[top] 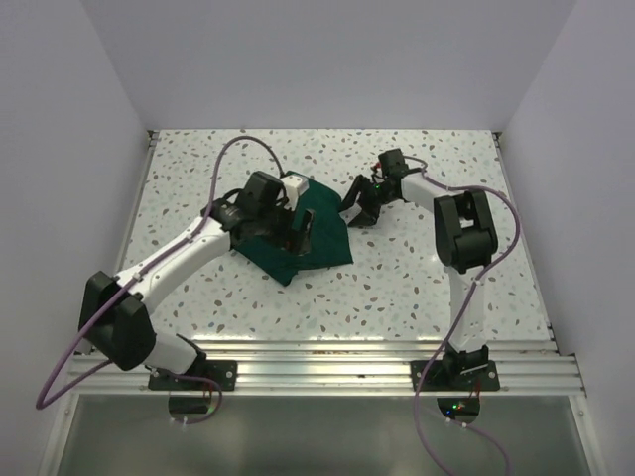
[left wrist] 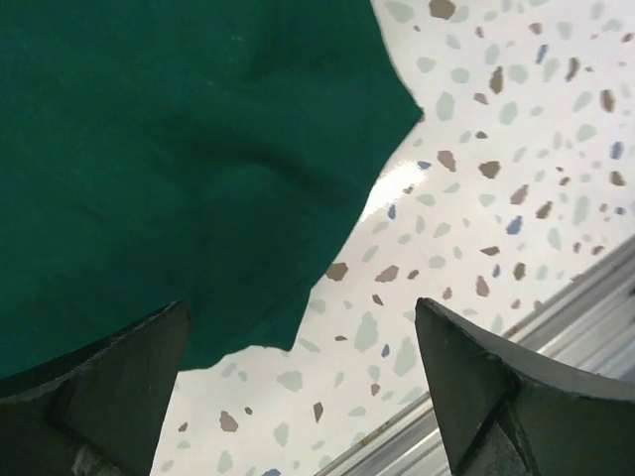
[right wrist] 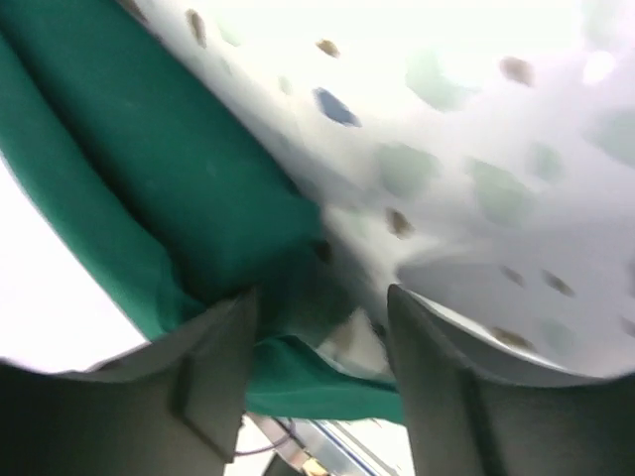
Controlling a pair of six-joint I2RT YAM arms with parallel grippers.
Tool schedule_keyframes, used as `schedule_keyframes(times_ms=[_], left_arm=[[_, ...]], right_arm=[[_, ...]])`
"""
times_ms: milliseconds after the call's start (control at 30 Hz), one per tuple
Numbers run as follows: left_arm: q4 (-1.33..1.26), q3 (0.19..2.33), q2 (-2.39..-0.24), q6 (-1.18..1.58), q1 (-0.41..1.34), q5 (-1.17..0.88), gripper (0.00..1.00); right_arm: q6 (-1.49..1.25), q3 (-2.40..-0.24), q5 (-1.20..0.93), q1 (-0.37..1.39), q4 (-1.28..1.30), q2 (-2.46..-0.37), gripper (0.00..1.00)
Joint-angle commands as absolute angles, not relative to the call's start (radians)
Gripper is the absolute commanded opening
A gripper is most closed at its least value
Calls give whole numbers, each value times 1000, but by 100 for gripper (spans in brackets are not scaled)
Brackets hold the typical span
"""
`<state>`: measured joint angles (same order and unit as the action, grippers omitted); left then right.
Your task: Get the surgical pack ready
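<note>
The surgical pack shows as a dark green cloth [top: 330, 244] lying bunched on the speckled table, left of centre. My left gripper [top: 301, 236] hovers over its near part. In the left wrist view the cloth [left wrist: 169, 149] fills the upper left, and that gripper [left wrist: 303, 309] is open wide with only the cloth's edge and bare table between its fingers. My right gripper [top: 357, 210] is at the cloth's right edge. In the blurred right wrist view its jaws [right wrist: 322, 297] stand apart, with folds of the cloth [right wrist: 179, 188] running between them, not pinched.
The speckled table [top: 427, 288] stretches to the right and front of the cloth. An aluminium rail [top: 327, 357] runs along the near edge and shows in the left wrist view [left wrist: 566, 302]. White walls enclose the back and both sides.
</note>
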<state>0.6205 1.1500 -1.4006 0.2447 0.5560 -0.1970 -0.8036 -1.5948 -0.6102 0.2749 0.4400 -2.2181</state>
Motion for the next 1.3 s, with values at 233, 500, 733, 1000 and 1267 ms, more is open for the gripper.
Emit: schedule_keyframes(times_ms=[233, 500, 733, 1000, 1267], left_arm=[[779, 1364, -1686, 230, 664, 176, 99], [773, 1423, -1802, 227, 690, 172, 89], [791, 1450, -1862, 233, 704, 170, 82], [822, 1431, -1878, 256, 706, 175, 62], [838, 1442, -1862, 250, 706, 161, 33]], right_arm=[[-517, -1281, -489, 124, 634, -1913, 76], [-532, -1071, -520, 120, 539, -1720, 77], [-529, -1061, -532, 126, 538, -1697, 77], [-551, -1083, -534, 178, 519, -1713, 77], [-630, -1124, -537, 305, 456, -1762, 77]])
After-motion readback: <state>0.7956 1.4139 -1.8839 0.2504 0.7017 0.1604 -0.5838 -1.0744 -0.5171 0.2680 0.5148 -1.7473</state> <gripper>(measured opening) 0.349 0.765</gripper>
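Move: The left hand, over the half-folded green cloth, is aimed at the fold just inside the near edge: 3 cm ahead, 1 cm right and about 11 cm below. The cloth's near corner lies some 3 cm back and 2 cm left of this hand. The cloth's right corner is about 12 cm back from the right hand and level with it sideways, 2 cm lower; that fold is roughly 11 cm back, 12 cm left of the right hand. The left fingers come down onto the cloth's near fold and close on it from wide open to about a third, gathering a ridge between them; the hand sinks about 10 cm, slightly forward, rolling nearly 30 degrees to point steeply down. The right hand, opening further, comes clear of the cloth's far right edge, sweeps back and right some 12 cm each way, then eases 5 cm left towards the right corner, fingers open. ##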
